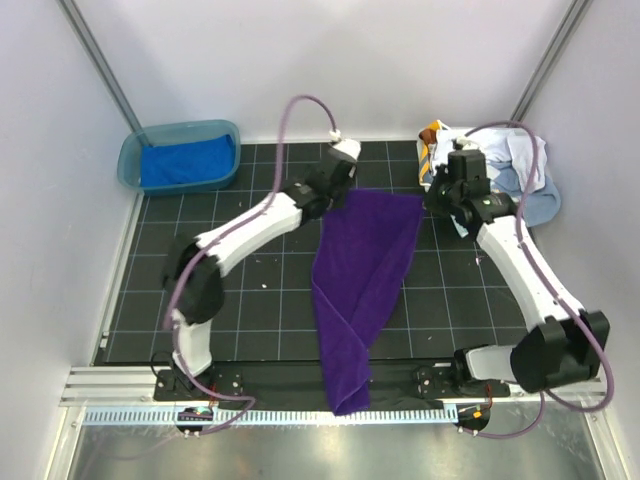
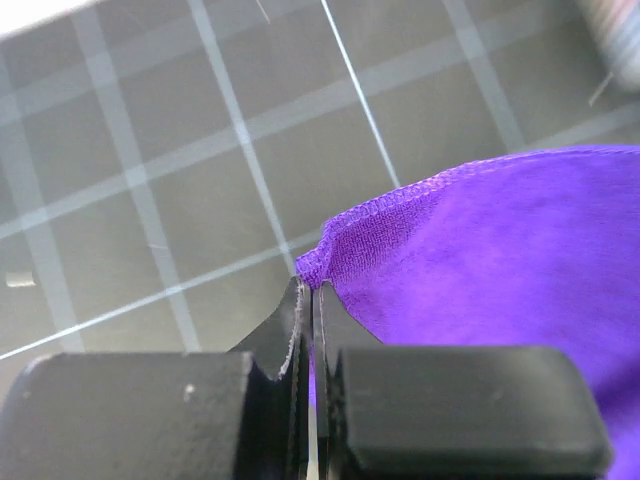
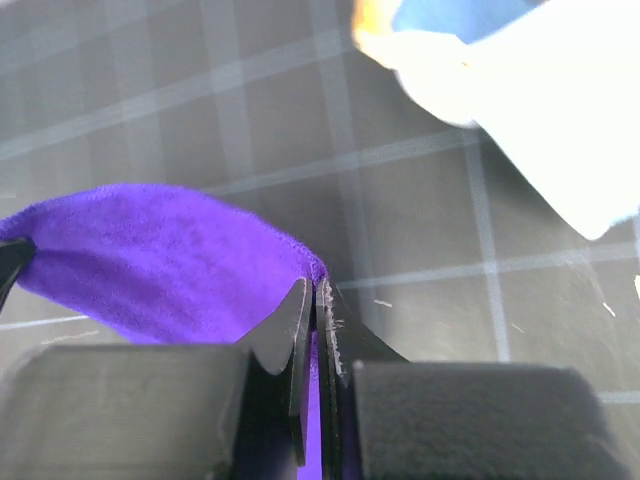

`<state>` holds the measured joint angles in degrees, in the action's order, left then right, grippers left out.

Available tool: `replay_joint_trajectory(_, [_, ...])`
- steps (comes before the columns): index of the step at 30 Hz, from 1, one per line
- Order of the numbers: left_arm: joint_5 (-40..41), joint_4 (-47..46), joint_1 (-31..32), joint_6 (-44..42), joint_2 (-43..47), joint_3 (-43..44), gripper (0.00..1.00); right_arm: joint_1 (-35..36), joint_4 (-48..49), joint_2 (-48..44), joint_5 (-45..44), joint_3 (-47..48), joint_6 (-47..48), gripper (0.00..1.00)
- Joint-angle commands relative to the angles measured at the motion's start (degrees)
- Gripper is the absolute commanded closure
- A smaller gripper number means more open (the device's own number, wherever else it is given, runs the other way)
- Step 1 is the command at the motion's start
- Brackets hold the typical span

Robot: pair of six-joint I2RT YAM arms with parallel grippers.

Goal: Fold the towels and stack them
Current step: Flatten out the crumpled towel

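A deep purple towel [image 1: 362, 270] hangs stretched between my two grippers and trails down the mat to the near edge. My left gripper [image 1: 336, 192] is shut on its far left corner, seen pinched in the left wrist view [image 2: 313, 287] with the purple cloth [image 2: 500, 250] spreading right. My right gripper [image 1: 432, 198] is shut on the far right corner, seen in the right wrist view [image 3: 318, 292] with the cloth [image 3: 160, 260] spreading left. A royal blue towel [image 1: 185, 163] lies in the teal tub [image 1: 128, 165]. White, light blue and orange-brown towels [image 1: 525, 170] are piled at the far right.
The black gridded mat [image 1: 240, 290] covers the table. The teal tub stands at the far left corner. The towel pile also shows blurred in the right wrist view [image 3: 540, 110]. White walls close in both sides and the back. A metal rail [image 1: 300, 412] runs along the near edge.
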<state>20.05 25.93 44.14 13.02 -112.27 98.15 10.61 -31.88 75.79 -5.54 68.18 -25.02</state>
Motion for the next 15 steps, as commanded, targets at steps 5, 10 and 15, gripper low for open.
replay_joint_trajectory(5, [10.0,5.1,3.4,2.0,26.7,-4.0,1.0,2.5,-2.7,-10.7,13.2,13.9,0.7,0.99])
replay_joint_trajectory(10, [8.6,9.5,10.1,-2.6,38.4,-2.0,1.0,3.7,-5.1,-14.2,20.0,24.1,-0.6,0.99])
replay_joint_trajectory(15, [3.7,13.1,14.5,-3.7,47.6,4.0,1.0,3.6,-9.6,-14.4,24.9,36.4,-1.4,0.99])
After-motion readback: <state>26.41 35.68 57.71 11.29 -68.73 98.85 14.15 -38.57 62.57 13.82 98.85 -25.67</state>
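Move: Each hand already pinches an upper corner of the purple towel, its middle some 14 cm back, 5 cm to the right and 12 cm below the left hand. From the right hand the towel's middle is about 10 cm back, 13 cm left and 15 cm down. The towel basket is 12 cm ahead and 17 cm right of the right hand, 12 cm lower; the blue tub is 13 cm ahead and 35 cm left of the left hand, 14 cm lower. Still pinching the towel's corners, both hands swing up some 30 cm, back and left, fingers tipping upward. ##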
